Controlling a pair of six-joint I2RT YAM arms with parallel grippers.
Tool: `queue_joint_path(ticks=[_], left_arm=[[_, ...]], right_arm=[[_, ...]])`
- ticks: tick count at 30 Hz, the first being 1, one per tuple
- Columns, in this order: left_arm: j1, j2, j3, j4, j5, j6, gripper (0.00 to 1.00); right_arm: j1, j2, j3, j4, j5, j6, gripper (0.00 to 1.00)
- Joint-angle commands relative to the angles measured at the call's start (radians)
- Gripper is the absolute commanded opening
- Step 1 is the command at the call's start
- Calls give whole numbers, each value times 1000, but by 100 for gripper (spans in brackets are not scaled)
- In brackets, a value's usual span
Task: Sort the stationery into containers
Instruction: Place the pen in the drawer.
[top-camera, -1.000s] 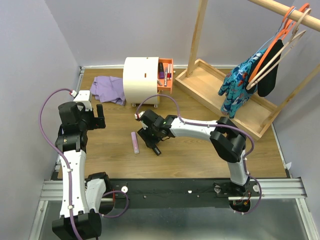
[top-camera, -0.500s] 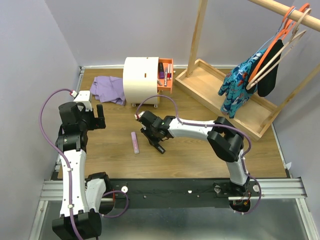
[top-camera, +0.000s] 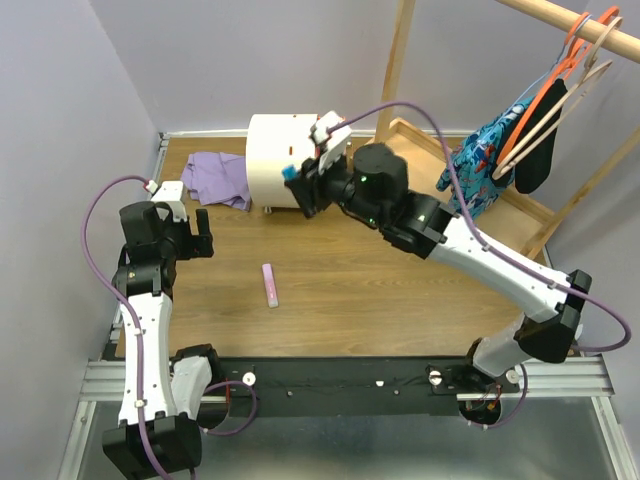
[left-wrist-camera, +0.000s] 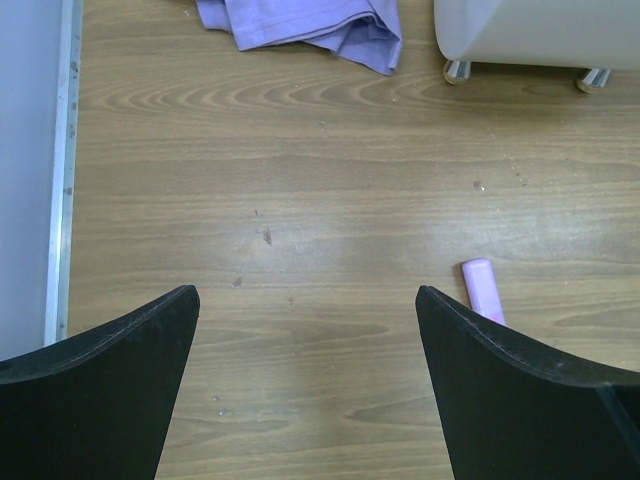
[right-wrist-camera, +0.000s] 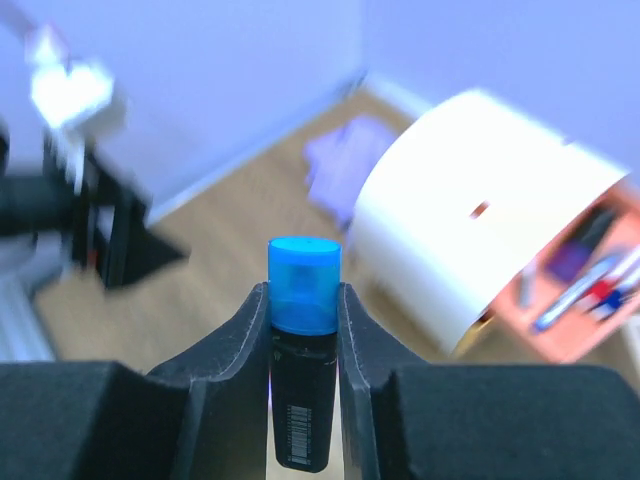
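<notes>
My right gripper (top-camera: 297, 178) is raised above the table in front of the cream-white chest (top-camera: 275, 155). It is shut on a stubby dark marker with a blue cap (top-camera: 289, 172). In the right wrist view the marker (right-wrist-camera: 303, 400) stands upright between the fingers (right-wrist-camera: 240, 330); the chest (right-wrist-camera: 480, 240) and its open orange drawer (right-wrist-camera: 590, 290), which holds pens, lie beyond, blurred. In the top view the arm hides the drawer. A pink bar (top-camera: 269, 285) lies on the table, also in the left wrist view (left-wrist-camera: 482, 290). My left gripper (top-camera: 190, 235) is open and empty at the left.
A purple cloth (top-camera: 222, 178) lies left of the chest, also in the left wrist view (left-wrist-camera: 310, 25). A wooden clothes rack with a flat tray (top-camera: 510, 235) and hanging clothes (top-camera: 480, 170) stands at the back right. The table's metal left edge (left-wrist-camera: 62, 160) is close.
My right gripper has lifted the marker off the table beside the pink bar and swung up and back to the chest. The left arm has not moved.
</notes>
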Motion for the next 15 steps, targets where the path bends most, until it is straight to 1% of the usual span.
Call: queue_joint_path(ticks=[1, 3, 5, 6, 8, 10, 15], left_arm=[[15, 7, 29, -8, 46, -7, 99], [23, 9, 35, -8, 54, -15, 99], [32, 9, 39, -8, 58, -18, 99], [33, 9, 39, -10, 59, -18, 99], [34, 7, 47, -16, 58, -16, 99], [34, 6, 49, -20, 54, -13, 99], [33, 0, 41, -20, 57, -18, 99]], right_arm=[[-36, 59, 52, 128, 208, -21, 1], [-74, 83, 81, 167, 266, -17, 0], [-128, 141, 118, 172, 282, 3, 1], [-150, 167, 179, 151, 289, 41, 1], [-208, 239, 242, 126, 274, 75, 1], [-236, 277, 311, 111, 268, 100, 0], [-288, 371, 382, 99, 262, 130, 1]])
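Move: Ahead of the right hand, which already grips the blue-capped pen, the open drawer lies about 20 cm farther out, 7 cm to the right and some 25 cm below. The white drum cabinet is about 20 cm out and 4 cm left, similarly low; the purple cloth lies 21 cm out and 21 cm left, some 35 cm down. From the left hand, the drawer is roughly 21 cm ahead, 28 cm right and 10 cm lower. Swinging the blue-capped pen forward past the drum's top towards the open drawer, the right hand travels about 18 cm out and some 5 cm to its right, first rising about 5 cm, then sinking back to its starting height. The wrist turns nearly 30 degrees clockwise so the fingers point mostly forward, and they keep their grip on the pen. ##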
